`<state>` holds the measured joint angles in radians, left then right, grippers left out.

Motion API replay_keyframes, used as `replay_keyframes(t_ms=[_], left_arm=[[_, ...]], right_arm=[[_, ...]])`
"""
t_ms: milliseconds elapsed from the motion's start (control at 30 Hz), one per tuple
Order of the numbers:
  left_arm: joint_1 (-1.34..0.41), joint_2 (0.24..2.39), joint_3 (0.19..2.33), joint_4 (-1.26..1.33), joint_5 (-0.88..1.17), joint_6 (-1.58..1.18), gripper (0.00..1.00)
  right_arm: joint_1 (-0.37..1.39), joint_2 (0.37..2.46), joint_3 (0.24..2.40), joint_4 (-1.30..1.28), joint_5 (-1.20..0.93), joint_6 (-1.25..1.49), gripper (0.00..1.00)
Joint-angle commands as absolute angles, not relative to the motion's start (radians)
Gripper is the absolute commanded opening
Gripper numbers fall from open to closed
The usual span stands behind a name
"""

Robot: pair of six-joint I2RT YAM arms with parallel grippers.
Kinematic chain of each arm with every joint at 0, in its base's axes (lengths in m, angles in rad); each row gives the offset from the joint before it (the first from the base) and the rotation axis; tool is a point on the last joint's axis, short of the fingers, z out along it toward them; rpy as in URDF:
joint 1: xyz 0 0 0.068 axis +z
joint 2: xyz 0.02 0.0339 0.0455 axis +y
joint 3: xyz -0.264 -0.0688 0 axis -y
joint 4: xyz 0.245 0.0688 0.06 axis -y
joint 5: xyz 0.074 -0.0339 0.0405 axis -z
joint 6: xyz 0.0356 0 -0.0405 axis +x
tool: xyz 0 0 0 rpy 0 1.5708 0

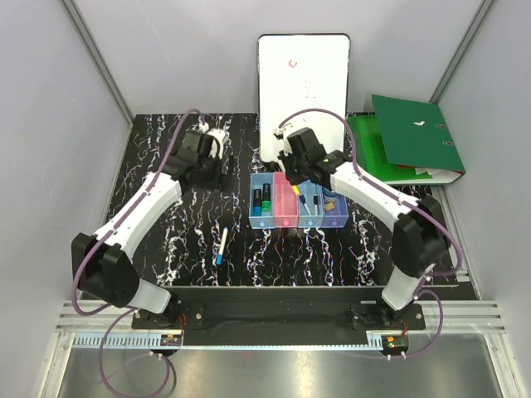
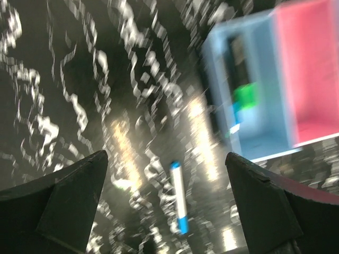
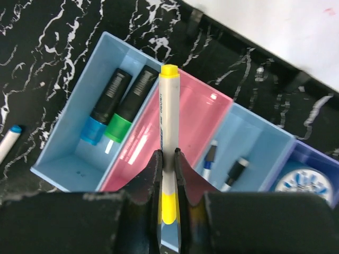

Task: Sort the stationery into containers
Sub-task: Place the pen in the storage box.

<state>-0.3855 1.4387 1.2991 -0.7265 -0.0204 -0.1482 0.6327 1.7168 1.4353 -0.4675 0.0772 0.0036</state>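
The containers [image 1: 299, 222] are four joined bins: light blue, pink [image 3: 196, 119], light blue, purple. My right gripper [image 3: 168, 154] is shut on a white pen with yellow ends [image 3: 168, 111], held above the pink bin near its wall with the left blue bin [image 3: 66, 140]. That bin holds a green-black marker [image 3: 127, 108] and a blue-black one [image 3: 100, 114]. Two slim pens [image 3: 235, 170] lie in the third bin, and a blue tape roll [image 3: 310, 182] in the purple one. A blue-ended white pen [image 1: 222, 245] [image 2: 178, 197] lies on the table, below my open, empty left gripper [image 2: 165, 156].
A large white board [image 1: 303, 83] leans at the back behind the bins. A green binder [image 1: 415, 137] lies at the back right. Grey walls close in both sides of the black marbled tabletop [image 1: 166, 240].
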Motion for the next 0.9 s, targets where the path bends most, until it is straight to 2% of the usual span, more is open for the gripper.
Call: replay_keyframes(t_ms=[0,200,867], left_arm=[[-0.380,1.399,1.213,-0.687,-0.106,-0.058,0.99],[-0.374,1.365,1.161,-0.655,-0.114,-0.017,0.99],[-0.373,1.373,1.126,-0.638,-0.074,-0.034,0.99]], right_arm=[[0.640,1.804,1.538,-0.477,-0.030,0.150,0.00],[0.638,1.885,1.554,-0.477,-0.048,0.205,0.00],[0.611,1.853,1.425,-0.448,-0.048,0.198,0.00]])
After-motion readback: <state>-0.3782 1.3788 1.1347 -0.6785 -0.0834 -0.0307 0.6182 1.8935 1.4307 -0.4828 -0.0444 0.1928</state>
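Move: Just beneath the right hand, which already holds the yellow-ended pen, lies the pink compartment of the storage box: about 3 cm left, level fore and aft, some 13 cm down. The highlighter compartment is about 10 cm left of the hand, the blue pen compartment roughly 4 cm right, both level with it. From the left hand, the pink compartment sits about 20 cm right and 2 cm ahead; the loose white-and-blue pen is some 12 cm back and 1 cm right. Sinking about 8 cm, the right hand lowers its pinched pen towards the pink compartment, swinging some 3 cm left at first, then easing back and a little right while the fingers tip about 15 degrees steeper and keep their hold. The empty left hand, fingers wide open, settles down, left and slightly back above the bare table, clear of the box. ##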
